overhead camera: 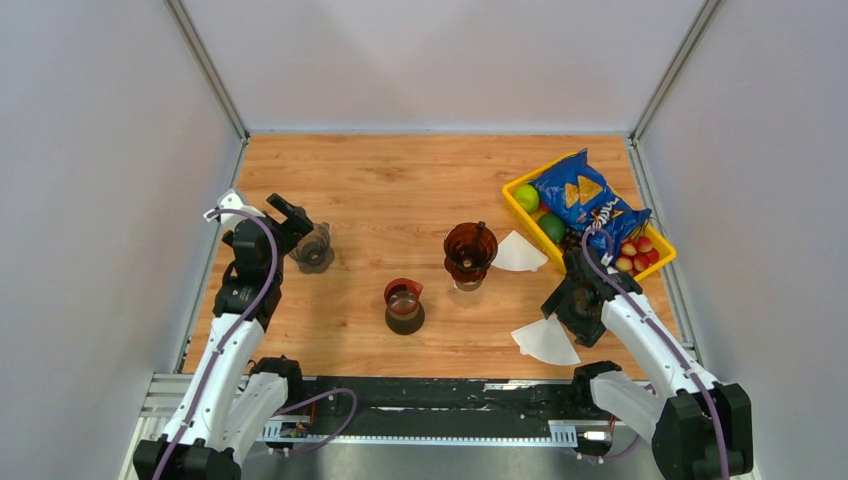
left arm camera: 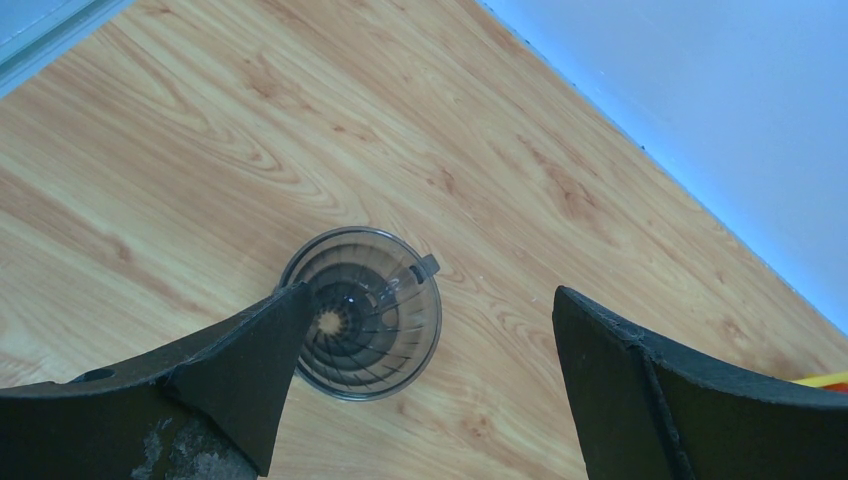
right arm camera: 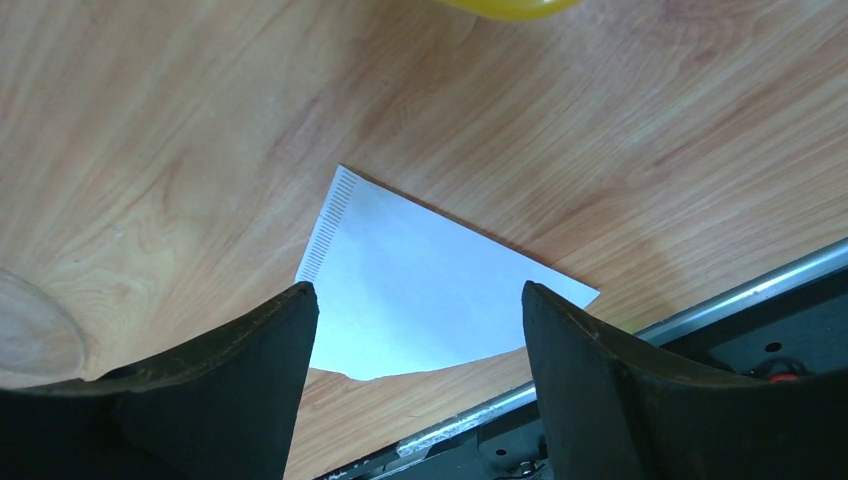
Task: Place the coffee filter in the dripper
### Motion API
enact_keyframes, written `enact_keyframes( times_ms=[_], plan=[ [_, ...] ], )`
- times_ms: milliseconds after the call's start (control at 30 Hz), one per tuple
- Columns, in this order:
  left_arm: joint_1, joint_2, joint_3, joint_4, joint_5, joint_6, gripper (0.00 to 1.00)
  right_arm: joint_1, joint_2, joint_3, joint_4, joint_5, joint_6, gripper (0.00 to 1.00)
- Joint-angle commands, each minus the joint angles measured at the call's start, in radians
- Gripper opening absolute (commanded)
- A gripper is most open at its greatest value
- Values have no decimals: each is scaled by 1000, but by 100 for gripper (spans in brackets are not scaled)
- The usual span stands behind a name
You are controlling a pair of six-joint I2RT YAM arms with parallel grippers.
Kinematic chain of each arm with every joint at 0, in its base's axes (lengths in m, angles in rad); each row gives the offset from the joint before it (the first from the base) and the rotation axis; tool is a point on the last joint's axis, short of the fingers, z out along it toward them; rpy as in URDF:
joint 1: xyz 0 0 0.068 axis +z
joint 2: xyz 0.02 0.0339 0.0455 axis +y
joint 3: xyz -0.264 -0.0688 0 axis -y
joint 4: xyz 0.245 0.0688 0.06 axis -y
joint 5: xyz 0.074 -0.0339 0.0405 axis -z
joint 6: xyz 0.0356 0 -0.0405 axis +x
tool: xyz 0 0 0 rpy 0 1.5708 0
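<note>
Two white paper coffee filters lie flat on the wooden table, one (overhead camera: 547, 342) near the front edge and one (overhead camera: 520, 252) beside an amber dripper (overhead camera: 470, 250). My right gripper (overhead camera: 563, 312) hovers open over the near filter (right arm camera: 420, 270), whose sheet shows between and beyond the fingers without being pinched. A smoky clear dripper (overhead camera: 313, 250) stands at the left. My left gripper (overhead camera: 293, 222) hangs open just above it. In the left wrist view this dripper (left arm camera: 375, 320) sits by the left finger, mouth up and empty, and that gripper (left arm camera: 425, 305) holds nothing.
A brown glass server (overhead camera: 404, 305) stands mid-table in front of the amber dripper. A yellow tray (overhead camera: 522, 212) at the right holds a blue chip bag (overhead camera: 585, 195) and fruit. Enclosure walls flank the table, and a metal rail (right arm camera: 700, 305) runs along the front edge.
</note>
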Motion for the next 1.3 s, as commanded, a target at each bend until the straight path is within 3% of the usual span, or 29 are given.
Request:
enact_keyframes(
  times_ms=[0,300,567,833,933,1267],
  plan=[
    [4,-1,-2,30,-5,11,100,13,-4,-60,80,-26,62,75],
    [5,-4,-1,24,-21,13,100,88,16,-133,158,1,143,68],
    [5,-9,-3,17,-39,6,100,142,139,-124,234,60,156,68],
    [4,-15,-2,10,-52,7,100,161,248,-118,338,87,149,50],
    [4,-18,-2,9,-58,7,100,174,271,-97,338,84,122,38],
    [4,-15,0,14,-46,8,100,179,170,-18,291,84,35,14]
  ],
)
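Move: The near coffee filter lies flat under my right hand, its middle about 2 cm back, 2 cm to the left and 5 cm below. The other filter is some 17 cm ahead of this hand and 9 cm left; the dripper on its clear server is about 11 cm ahead, 19 cm left and roughly 7 cm higher. The yellow basket's middle is 22 cm ahead, 7 cm right. From my left hand the near filter is roughly 52 cm right, 18 cm back and 22 cm below. I sink my right hand about 4 cm onto the near filter, easing slightly back and left, fingers pointing down. Then, staying low at the table, I sweep some 5 cm forward and a little left while I close my fingers, gathering the paper up between the tips and pinching its middle. ##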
